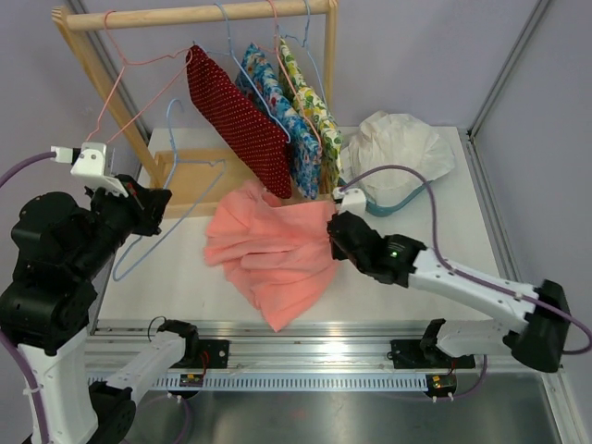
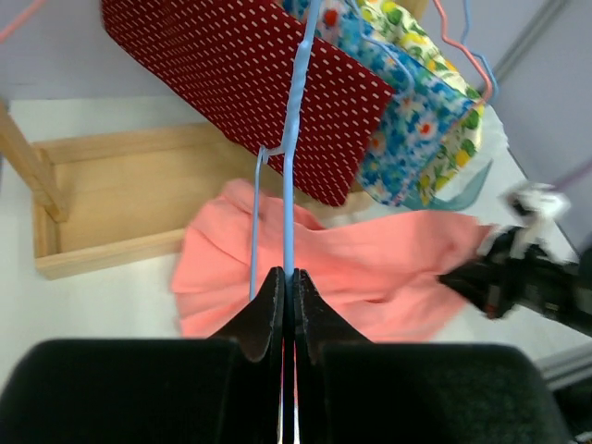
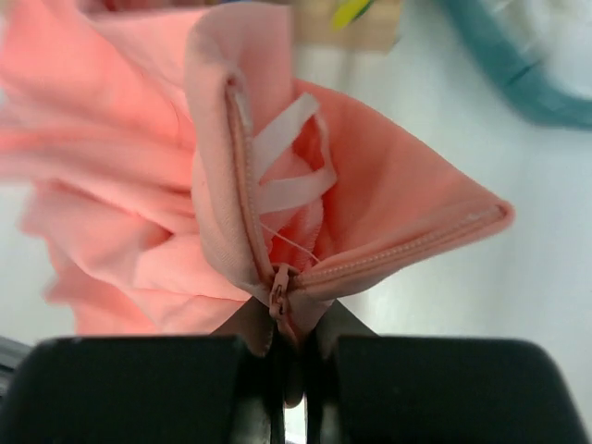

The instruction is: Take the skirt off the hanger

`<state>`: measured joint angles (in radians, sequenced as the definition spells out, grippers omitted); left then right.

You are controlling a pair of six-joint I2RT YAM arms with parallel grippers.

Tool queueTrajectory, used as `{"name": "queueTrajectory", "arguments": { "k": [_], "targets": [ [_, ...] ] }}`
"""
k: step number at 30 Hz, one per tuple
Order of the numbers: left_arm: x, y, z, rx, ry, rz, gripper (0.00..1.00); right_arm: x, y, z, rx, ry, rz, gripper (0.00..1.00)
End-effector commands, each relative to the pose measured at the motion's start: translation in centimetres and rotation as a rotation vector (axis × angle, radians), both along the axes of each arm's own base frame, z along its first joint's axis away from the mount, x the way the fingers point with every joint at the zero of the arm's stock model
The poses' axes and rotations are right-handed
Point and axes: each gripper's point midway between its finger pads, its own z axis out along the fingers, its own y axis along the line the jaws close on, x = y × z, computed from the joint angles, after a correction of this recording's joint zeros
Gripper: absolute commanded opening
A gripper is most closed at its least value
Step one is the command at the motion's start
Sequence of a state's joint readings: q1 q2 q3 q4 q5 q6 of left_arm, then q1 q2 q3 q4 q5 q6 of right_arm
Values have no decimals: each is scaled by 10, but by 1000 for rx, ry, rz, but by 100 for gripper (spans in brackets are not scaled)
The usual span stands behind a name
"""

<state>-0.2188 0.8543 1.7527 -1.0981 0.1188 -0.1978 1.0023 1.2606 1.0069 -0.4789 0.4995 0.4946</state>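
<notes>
The pink skirt [image 1: 273,254] lies crumpled on the white table in front of the rack. My right gripper [image 1: 335,231] is at its right edge. In the right wrist view this gripper [image 3: 287,324] is shut on the skirt [image 3: 139,185] at the waistband, just by the zipper pull. A blue wire hanger [image 1: 196,162] slants to the left of the skirt, and what shows of its wire is bare. My left gripper [image 1: 159,199] is shut on that wire. The left wrist view shows the hanger [image 2: 291,139] rising straight out of the closed left gripper [image 2: 289,277], with the skirt [image 2: 370,268] beyond.
A wooden rack [image 1: 194,14] stands at the back. On it hang a red dotted cloth [image 1: 236,111], two floral garments [image 1: 291,116] and an empty pink hanger [image 1: 139,65]. Its wooden base tray [image 1: 190,180] lies behind the skirt. A teal basket [image 1: 402,199] with white cloth stands at right.
</notes>
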Motion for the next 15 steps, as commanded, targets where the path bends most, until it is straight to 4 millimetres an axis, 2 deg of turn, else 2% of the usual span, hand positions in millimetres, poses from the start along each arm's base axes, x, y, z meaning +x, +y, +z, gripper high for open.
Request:
{"name": "queueTrajectory", "arguments": {
  "k": [1,2,3,4,5,6,8,9,10,11,12,13,14,15],
  "targets": [
    [17,12,14,-4,-81,85,0,14,-63,78,61,-215,-233,0],
    [19,11,19,-18,-109,86,0,18,-78,97,72,-256,-271,0],
    [24,9,12,-19,-96,85,0,23,-90,105,42,-269,-285,0],
    [26,8,10,-20,-92,84,0,30,-97,133,77,-302,-307,0],
    [31,6,7,-18,-83,78,0,44,-113,142,71,-306,-355,0],
    [34,6,4,-15,-70,79,0,50,-121,172,77,-352,-361,0],
    [39,6,-2,-1,-50,81,0,69,-139,194,61,-386,-411,0],
    [39,6,-2,3,-53,82,0,77,-143,208,48,-412,-410,0],
    [40,6,-5,13,-48,82,0,83,-151,239,86,-462,-431,0],
    [41,7,-5,17,-51,83,0,99,-148,242,78,-455,-426,0],
    [41,7,-6,21,-52,83,0,106,-165,277,111,-511,-473,0],
    [43,8,-8,30,-46,86,0,113,-169,290,126,-526,-482,0],
    [44,9,-10,33,-44,91,0,132,-163,289,115,-504,-463,0],
    [45,9,-12,39,-41,93,0,142,-174,301,116,-522,-494,0]
  ]
}}
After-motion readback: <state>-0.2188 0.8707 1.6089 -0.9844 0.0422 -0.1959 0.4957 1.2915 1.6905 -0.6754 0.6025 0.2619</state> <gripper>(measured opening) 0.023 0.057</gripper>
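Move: The teal basin, with the white skirt in it, lies roughly 30 cm ahead of my right hand, 20 cm to its right and 11 cm below. The hanging lemon dress is about 23 cm ahead of that hand, 5 cm left and 16 cm up, with the blue floral dress 7 cm left of the lemon one. From my left hand, the rack's free rail is some 38 cm ahead, 4 cm right and 15 cm higher. I sweep my right hand fast up about 24 cm and some 16 cm to the right, adding forward reach as I go, still pinching the pink skirt by its waistband; the wrist swings clockwise and tips the fingers up, lifting the cloth away from under the dresses and over to the basin's side. My left hand keeps the empty light-blue hanger shut in its fingers and eases about 4 cm forward and 3 cm down. ##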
